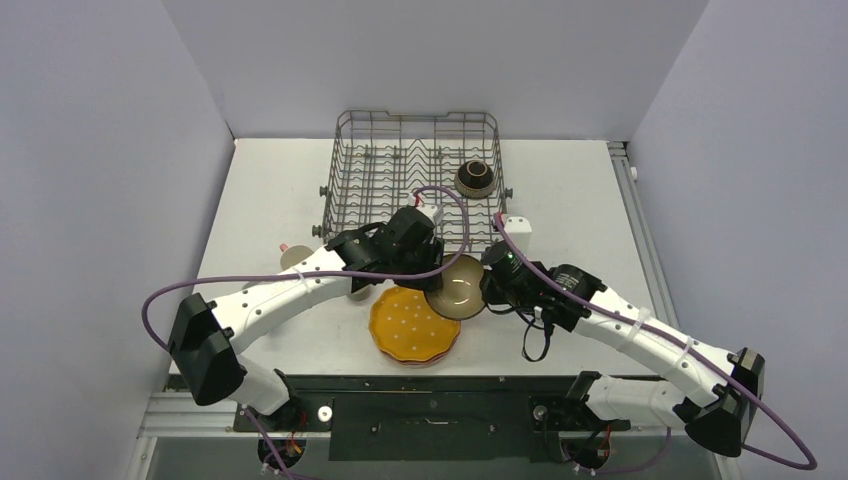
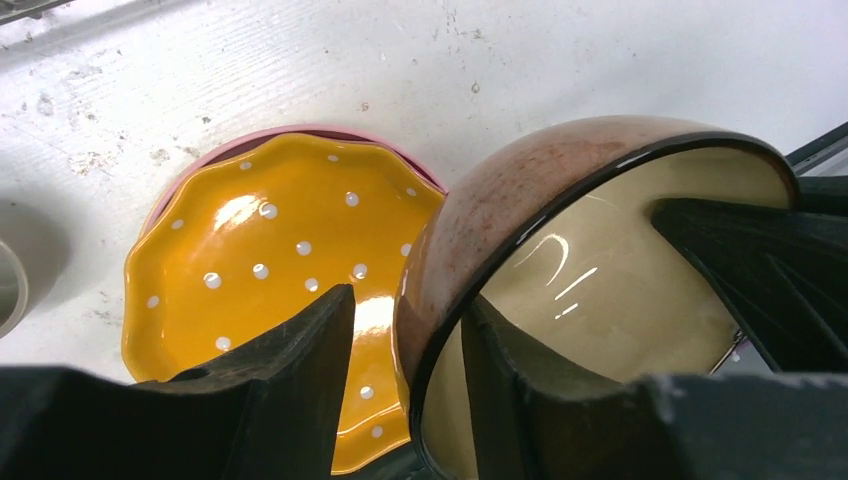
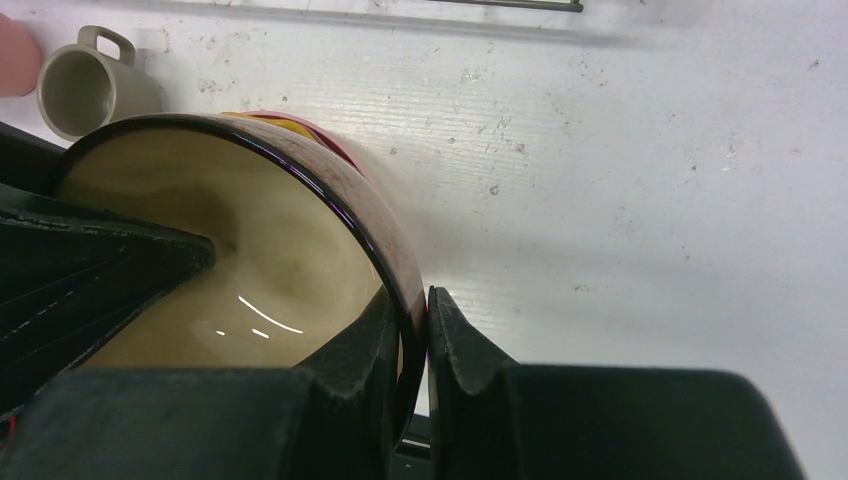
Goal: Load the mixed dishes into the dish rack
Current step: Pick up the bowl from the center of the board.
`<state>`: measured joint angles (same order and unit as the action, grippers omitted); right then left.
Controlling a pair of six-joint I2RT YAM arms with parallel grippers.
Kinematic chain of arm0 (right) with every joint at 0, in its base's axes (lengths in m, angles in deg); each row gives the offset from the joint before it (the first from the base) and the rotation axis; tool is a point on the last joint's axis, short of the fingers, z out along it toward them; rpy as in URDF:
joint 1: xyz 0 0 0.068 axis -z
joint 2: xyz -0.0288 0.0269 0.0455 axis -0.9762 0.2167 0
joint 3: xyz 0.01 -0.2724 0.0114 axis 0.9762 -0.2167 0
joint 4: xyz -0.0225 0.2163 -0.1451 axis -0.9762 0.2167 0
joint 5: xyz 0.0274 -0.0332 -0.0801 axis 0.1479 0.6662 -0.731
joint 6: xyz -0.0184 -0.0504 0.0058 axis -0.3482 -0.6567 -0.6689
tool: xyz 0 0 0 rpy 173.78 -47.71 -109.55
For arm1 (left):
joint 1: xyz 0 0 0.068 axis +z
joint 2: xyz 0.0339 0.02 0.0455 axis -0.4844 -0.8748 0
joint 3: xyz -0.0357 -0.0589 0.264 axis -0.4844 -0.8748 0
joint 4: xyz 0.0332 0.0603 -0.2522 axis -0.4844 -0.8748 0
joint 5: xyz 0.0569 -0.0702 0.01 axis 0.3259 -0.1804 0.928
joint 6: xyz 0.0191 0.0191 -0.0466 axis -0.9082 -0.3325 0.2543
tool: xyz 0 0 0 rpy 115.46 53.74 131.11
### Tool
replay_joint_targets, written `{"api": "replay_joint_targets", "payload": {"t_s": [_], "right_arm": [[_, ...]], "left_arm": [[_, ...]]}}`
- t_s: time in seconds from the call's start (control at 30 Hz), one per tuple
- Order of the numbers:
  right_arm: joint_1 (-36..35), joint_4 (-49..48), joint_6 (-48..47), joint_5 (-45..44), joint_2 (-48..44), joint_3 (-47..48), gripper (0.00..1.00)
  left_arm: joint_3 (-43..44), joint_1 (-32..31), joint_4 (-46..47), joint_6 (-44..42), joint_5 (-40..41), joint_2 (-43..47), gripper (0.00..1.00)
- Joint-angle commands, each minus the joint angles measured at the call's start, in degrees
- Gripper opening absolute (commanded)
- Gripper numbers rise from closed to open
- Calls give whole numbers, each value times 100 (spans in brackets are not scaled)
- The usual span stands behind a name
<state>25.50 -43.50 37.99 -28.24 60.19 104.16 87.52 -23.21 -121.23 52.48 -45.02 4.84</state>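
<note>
A terracotta bowl (image 1: 458, 287) with a cream inside hangs tilted between both grippers, just in front of the dish rack (image 1: 400, 150). My right gripper (image 3: 410, 295) is shut on the bowl's rim (image 3: 330, 190). My left gripper (image 2: 408, 300) straddles the opposite rim (image 2: 520, 200): one finger lies inside against the wall, and the other stands a little off the outside. Below lies the scalloped orange-yellow dotted plate (image 2: 270, 250) on a pink plate (image 2: 250, 142). A dark brown bowl (image 1: 475, 178) sits in the rack.
A grey-green cup (image 3: 85, 85) and a pink cup (image 3: 15, 55) stand on the table left of the plates, by the left arm (image 1: 290, 290). Walls close in the table on three sides.
</note>
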Motion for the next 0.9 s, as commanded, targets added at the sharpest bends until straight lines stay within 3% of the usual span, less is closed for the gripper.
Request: {"api": "replay_joint_targets", "payload": {"t_s": [0.0,0.17,0.2,0.23,0.43,0.6,0.87], "right_arm": [[-86,-409,262,-384,-91,388,0],[-161,-388,344,-519,-80,344,0],[-193,-388,360,-534,-75,334,0],[-204,-388,369,-560,-73,329,0],[-318,-402,421,-531,-140,361,2],[-319,-451,449,-374,-372,299,29],[-182,-1134,613,295,-1130,-390,61]], "left_arm": [[308,-72,-2,50,184,-13,34],[222,-99,4,63,176,42,16],[186,-108,20,63,171,63,5],[167,-112,46,64,150,72,2],[-55,-107,289,103,-14,332,0],[-116,-60,417,114,-333,494,0],[-244,180,802,129,-1187,721,0]]}}
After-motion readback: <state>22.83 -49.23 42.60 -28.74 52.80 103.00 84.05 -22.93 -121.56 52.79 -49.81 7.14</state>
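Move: The left fingers, part closed, straddle the left rim of the bowl, whose middle lies about 7 cm to the left hand's right, level fore-and-aft and 2 cm lower. The right hand grips the opposite rim, so that middle is about 7 cm to its left and 2 cm below. The scalloped plate stack lies some 7 cm back, 4 cm left and 12 cm below the left hand; the olive mug stands 19 cm left of that hand, 3 cm ahead and 12 cm below. Left fingers pinch the bowl's rim; right fingers then open and rise about 4 cm; left draws back 2 cm. ##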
